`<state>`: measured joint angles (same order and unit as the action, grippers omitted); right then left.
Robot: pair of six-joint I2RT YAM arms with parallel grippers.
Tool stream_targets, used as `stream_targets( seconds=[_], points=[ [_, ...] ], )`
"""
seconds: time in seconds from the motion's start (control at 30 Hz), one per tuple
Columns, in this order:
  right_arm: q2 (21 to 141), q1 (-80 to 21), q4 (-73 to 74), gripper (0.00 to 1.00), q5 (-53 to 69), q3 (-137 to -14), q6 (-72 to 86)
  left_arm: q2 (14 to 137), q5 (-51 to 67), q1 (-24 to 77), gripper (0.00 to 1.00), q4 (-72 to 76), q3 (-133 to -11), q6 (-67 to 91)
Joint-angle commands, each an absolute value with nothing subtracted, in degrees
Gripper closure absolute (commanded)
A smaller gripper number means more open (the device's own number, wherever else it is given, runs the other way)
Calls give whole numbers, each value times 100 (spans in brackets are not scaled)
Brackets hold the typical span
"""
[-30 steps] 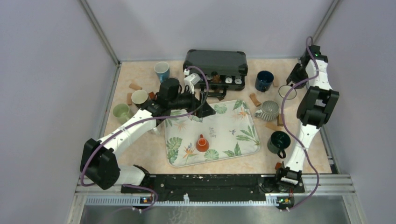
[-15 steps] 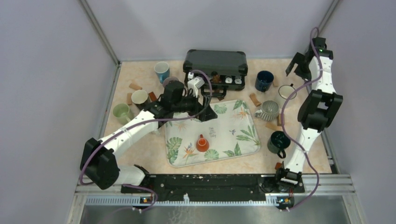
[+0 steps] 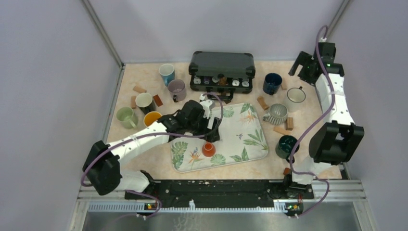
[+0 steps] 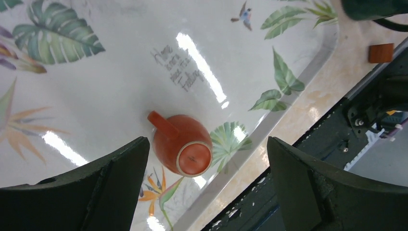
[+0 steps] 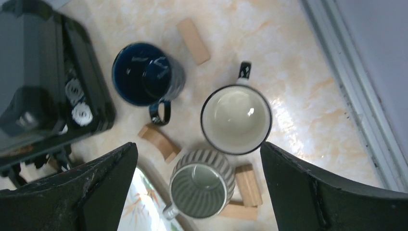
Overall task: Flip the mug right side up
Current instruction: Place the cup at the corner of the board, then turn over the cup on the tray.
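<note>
An orange mug [image 3: 208, 148] stands upside down, base up, on the leaf-patterned tray [image 3: 240, 137], near its front edge. My left gripper [image 3: 211, 134] hovers just behind and above it, open. In the left wrist view the orange mug [image 4: 183, 150] shows between the two dark fingers [image 4: 110, 183] without touching either, its handle pointing up-left over the tray [image 4: 120, 72]. My right gripper [image 3: 300, 65] is raised over the back right corner, open and empty. Below that gripper [image 5: 197, 147] stand upright mugs.
A black case [image 3: 222, 65] sits at the back. Upright mugs stand left of the tray: blue [image 3: 166, 73], mauve [image 3: 176, 89], cream [image 3: 144, 101], yellow [image 3: 152, 118], green [image 3: 125, 116]. At right: navy [image 5: 144, 74], white [image 5: 235, 118], striped grey [image 5: 202, 187], dark green [image 3: 287, 145]. Wooden blocks [image 5: 192, 39] lie scattered.
My right gripper opened, left the white mug upright and rose toward the back corner. My left gripper swung from the tray's back edge forward to just over the orange mug.
</note>
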<state>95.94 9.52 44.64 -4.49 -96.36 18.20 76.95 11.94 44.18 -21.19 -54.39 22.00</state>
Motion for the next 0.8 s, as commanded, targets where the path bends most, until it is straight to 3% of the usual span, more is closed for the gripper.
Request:
stream_targets(
  seconds=[0.0, 0.2, 0.33, 0.63, 0.77],
  points=[
    [8767, 600, 3704, 1, -318, -8798, 1916, 7749, 590, 4539, 1, -2477, -5442, 2396],
    [7739, 106, 2936, 1, -29, -7556, 2112, 8454, 440, 4608, 2, -2869, -5820, 2706],
    [7270, -261, 2557, 1, 272, -6963, 2301, 8943, 383, 4654, 8, -3008, -6117, 2774],
    [6995, -580, 2243, 1, 731, -6416, 2378, 9800, 349, 4913, 42, -3518, -6829, 2785],
    [6921, -580, 2123, 1, 919, -6278, 2411, 10006, 291, 4986, 52, -3686, -6955, 2774]
  ],
)
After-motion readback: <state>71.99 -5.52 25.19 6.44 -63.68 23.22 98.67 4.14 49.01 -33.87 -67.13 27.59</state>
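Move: The small red mug stands upside down on the tray, its middle about 6 cm back and 2 cm left of the left gripper and some 11 cm below; its handle points forward. From that gripper, the yellow mug is roughly 29 cm left and 10 cm ahead, and the dark green mug about 34 cm right and 5 cm back. From the right gripper, the red mug lies about 42 cm left, 25 cm back and 20 cm below. Lower the left gripper about 8 cm towards the red mug's forward-pointing handle, tilting the wrist some 20 degrees so the fingers point more steeply down; once low, ease slightly right and close the fingers from wide open to about half, one on each side of the handle. Swing the open right gripper about 15 cm left and 7 cm back, away from the white mug, turning counter-clockwise. ##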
